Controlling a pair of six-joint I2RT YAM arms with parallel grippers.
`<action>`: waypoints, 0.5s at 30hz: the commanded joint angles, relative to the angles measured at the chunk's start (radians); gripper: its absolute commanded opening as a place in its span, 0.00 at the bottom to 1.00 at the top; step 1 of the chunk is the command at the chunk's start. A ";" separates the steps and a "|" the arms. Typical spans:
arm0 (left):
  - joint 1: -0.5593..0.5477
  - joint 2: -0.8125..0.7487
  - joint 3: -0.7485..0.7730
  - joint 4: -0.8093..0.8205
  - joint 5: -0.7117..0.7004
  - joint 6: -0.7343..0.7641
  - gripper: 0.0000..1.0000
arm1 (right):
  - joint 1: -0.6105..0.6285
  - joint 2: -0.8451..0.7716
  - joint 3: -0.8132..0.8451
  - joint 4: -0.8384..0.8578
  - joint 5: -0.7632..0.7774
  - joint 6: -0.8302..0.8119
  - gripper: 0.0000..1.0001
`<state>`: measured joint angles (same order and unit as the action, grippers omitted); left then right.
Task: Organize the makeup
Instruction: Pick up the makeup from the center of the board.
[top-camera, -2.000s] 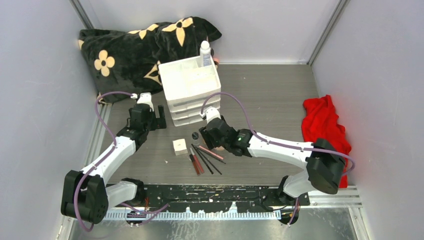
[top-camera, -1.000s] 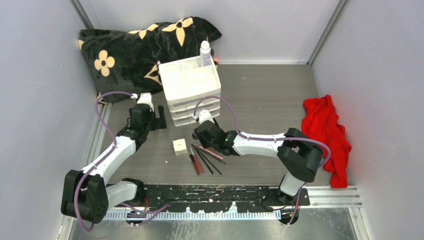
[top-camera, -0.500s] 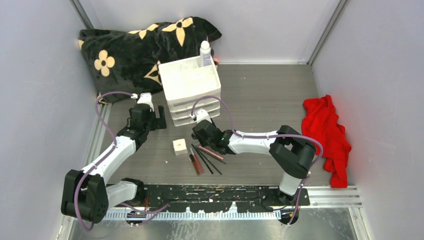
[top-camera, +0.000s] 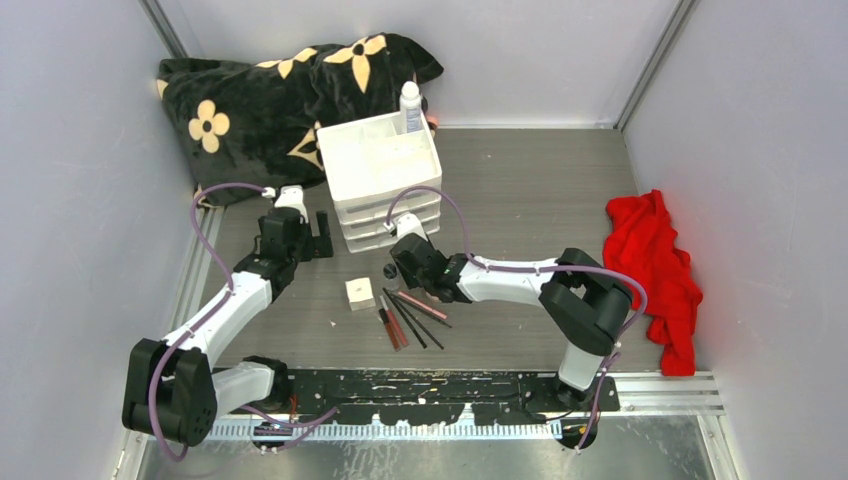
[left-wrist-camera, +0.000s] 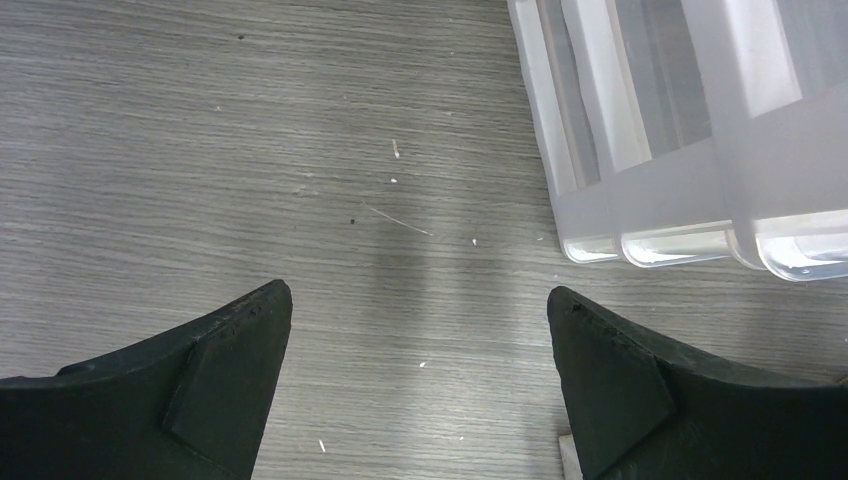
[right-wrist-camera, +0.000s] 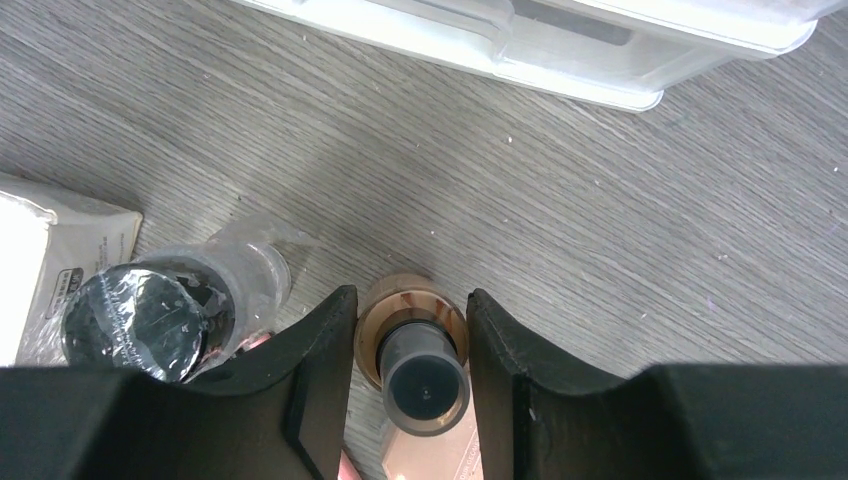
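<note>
In the right wrist view a tan bottle (right-wrist-camera: 412, 325) with a dark cap stands upright on the table. My right gripper (right-wrist-camera: 412, 345) (top-camera: 402, 262) has one finger pressed against each side of it. Left of it stands a dark-capped bottle in clear wrap (right-wrist-camera: 165, 310) (top-camera: 390, 271), and beyond that a white square box (right-wrist-camera: 45, 260) (top-camera: 360, 293). Red and pink tubes (top-camera: 389, 325) and thin black pencils (top-camera: 420, 322) lie in a loose fan just in front. A white bottle (top-camera: 410, 105) stands in the drawer unit's top tray. My left gripper (left-wrist-camera: 420, 310) (top-camera: 320, 235) hangs open over bare table.
The white plastic drawer unit (top-camera: 380, 185) (right-wrist-camera: 560, 40) (left-wrist-camera: 680, 150) stands just behind both grippers. A black cushion with tan flowers (top-camera: 270, 100) fills the back left corner. A red cloth (top-camera: 650, 265) lies at the right. Grey walls close in the table.
My right gripper's jaws have narrowed onto the tan bottle and the wrist has shifted down and sideways, uncovering the wrapped dark cap. The left arm has not moved.
</note>
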<state>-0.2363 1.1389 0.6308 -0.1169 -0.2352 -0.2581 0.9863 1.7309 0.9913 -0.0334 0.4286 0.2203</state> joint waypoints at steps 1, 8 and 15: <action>-0.005 -0.002 0.012 0.033 -0.008 -0.008 0.98 | -0.002 -0.088 0.088 -0.054 0.037 -0.013 0.03; -0.005 0.001 0.013 0.033 -0.004 -0.008 0.98 | -0.019 -0.180 0.248 -0.192 0.020 -0.040 0.03; -0.005 -0.001 0.014 0.033 -0.002 -0.009 0.98 | -0.076 -0.184 0.468 -0.273 0.016 -0.088 0.03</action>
<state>-0.2363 1.1419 0.6308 -0.1169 -0.2352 -0.2581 0.9493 1.5898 1.3315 -0.2794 0.4320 0.1699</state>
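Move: Just ahead of the right hand, which already pinches the small brown makeup bottle, stands the white drawer box; its open top tray is centred about 12 cm ahead, 5 cm left and 9 cm above. The white bottle standing in that tray is some 18 cm straight ahead and 14 cm up. The black-capped jar is level with the hand, 4 cm left; the octagonal compact lies 5 cm right and 3 cm back. From the left hand the tray is roughly 8 cm ahead, 17 cm right, 5 cm higher. Lifting the brown bottle off the table, the right hand goes almost straight up by about 16 cm, slowly at first and then fast, drifting some 3 cm forward towards the drawer box as it climbs. The fingers keep their pinch, while the wrist tips the fingertips up and raises its left side, each by roughly 10 degrees. ##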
